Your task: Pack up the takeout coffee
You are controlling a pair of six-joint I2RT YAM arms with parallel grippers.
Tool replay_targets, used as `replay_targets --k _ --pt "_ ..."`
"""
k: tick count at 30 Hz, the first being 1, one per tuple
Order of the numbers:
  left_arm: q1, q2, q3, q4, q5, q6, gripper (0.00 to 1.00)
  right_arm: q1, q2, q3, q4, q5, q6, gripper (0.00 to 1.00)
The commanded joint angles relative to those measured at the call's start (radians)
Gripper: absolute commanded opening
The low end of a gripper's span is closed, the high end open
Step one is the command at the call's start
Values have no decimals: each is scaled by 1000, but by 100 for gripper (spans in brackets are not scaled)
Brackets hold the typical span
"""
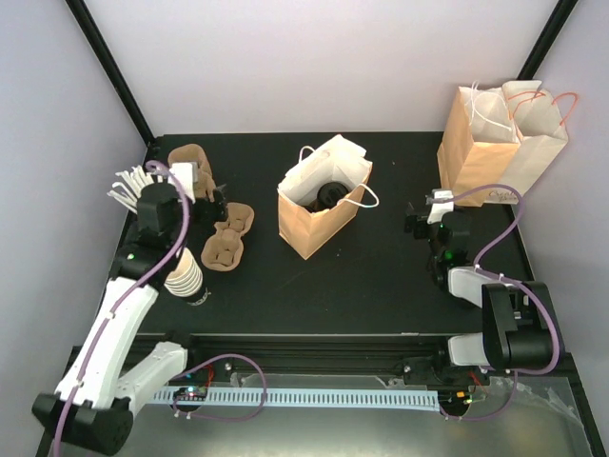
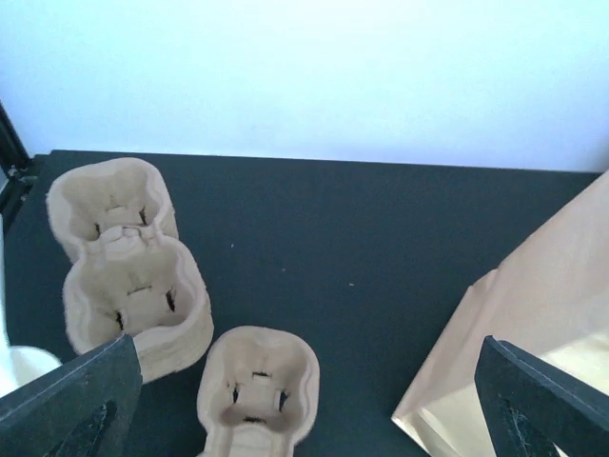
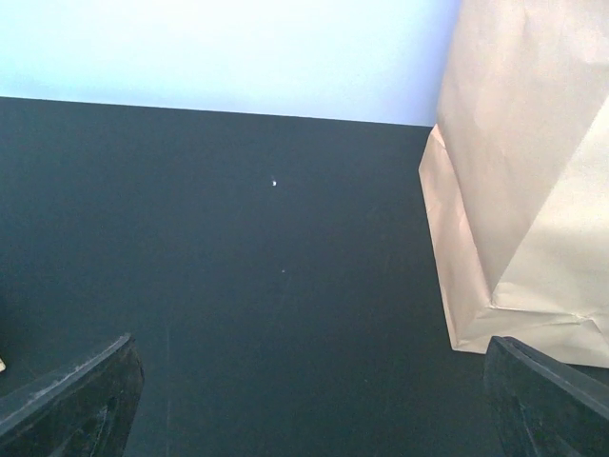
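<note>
The takeout coffee (image 1: 331, 195) shows as a black round lid inside the open brown paper bag (image 1: 309, 221) at the middle of the table. In the left wrist view only that bag's side (image 2: 533, 314) appears. My left gripper (image 1: 211, 204) hangs open to the left of the bag, above the brown pulp cup carriers (image 1: 228, 238). Its fingers (image 2: 67, 405) stand wide apart with nothing between them, and a carrier (image 2: 257, 386) lies below. To the right of the bag my right gripper (image 1: 420, 217) is open and empty over bare table, its fingers (image 3: 547, 400) wide apart.
Two open paper bags (image 1: 500, 143) stand at the back right, one of them (image 3: 523, 190) in the right wrist view. Another carrier (image 1: 188, 157) lies at the back left. A stack of paper cups (image 1: 186, 274) and a fan of white pieces (image 1: 128, 186) sit by the left arm.
</note>
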Motion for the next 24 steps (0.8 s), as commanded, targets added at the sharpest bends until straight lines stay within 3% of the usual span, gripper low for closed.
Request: replay_targets --k 1,8,13,17,21,24 --pt "5 -71 144 -364 -33 -76 98 -4 16 19 84 14 -26 100" --pt "5 33 468 -855 -58 -190 99 -24 44 59 38 5 -6 100" --pt "5 124 653 -1121 -21 -236 99 -27 28 7 114 13 3 100" --pt "5 98 700 -1159 32 -233 99 -32 17 -30 168 -4 3 100" --pt "5 77 683 -1158 131 -276 99 -56 37 -117 334 -39 18 100" --pt "5 62 651 -1158 142 -271 99 -60 40 -114 333 -40 21 100"
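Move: The cup stack stands behind and below my left hand: about 12 cm back, some 8 cm to the left, its middle roughly 21 cm lower. The small cup carrier lies on the table about 5 cm ahead, straight in front and well below; the straw cup is about 5 cm ahead and 15 cm left. The lying cup is 2 cm back and 20 cm left. From my right hand the cup stack is about 60 cm left, 19 cm back. I pull my open left hand back about 13 cm, away from the carriers and straws, so it comes roughly level with the cup stack, off to the stack's right and well above the table. It rises some 5 cm early, then settles slightly, while the wrist tips the fingers down by about 30 degrees. The fingers stay wide open and touch nothing. ##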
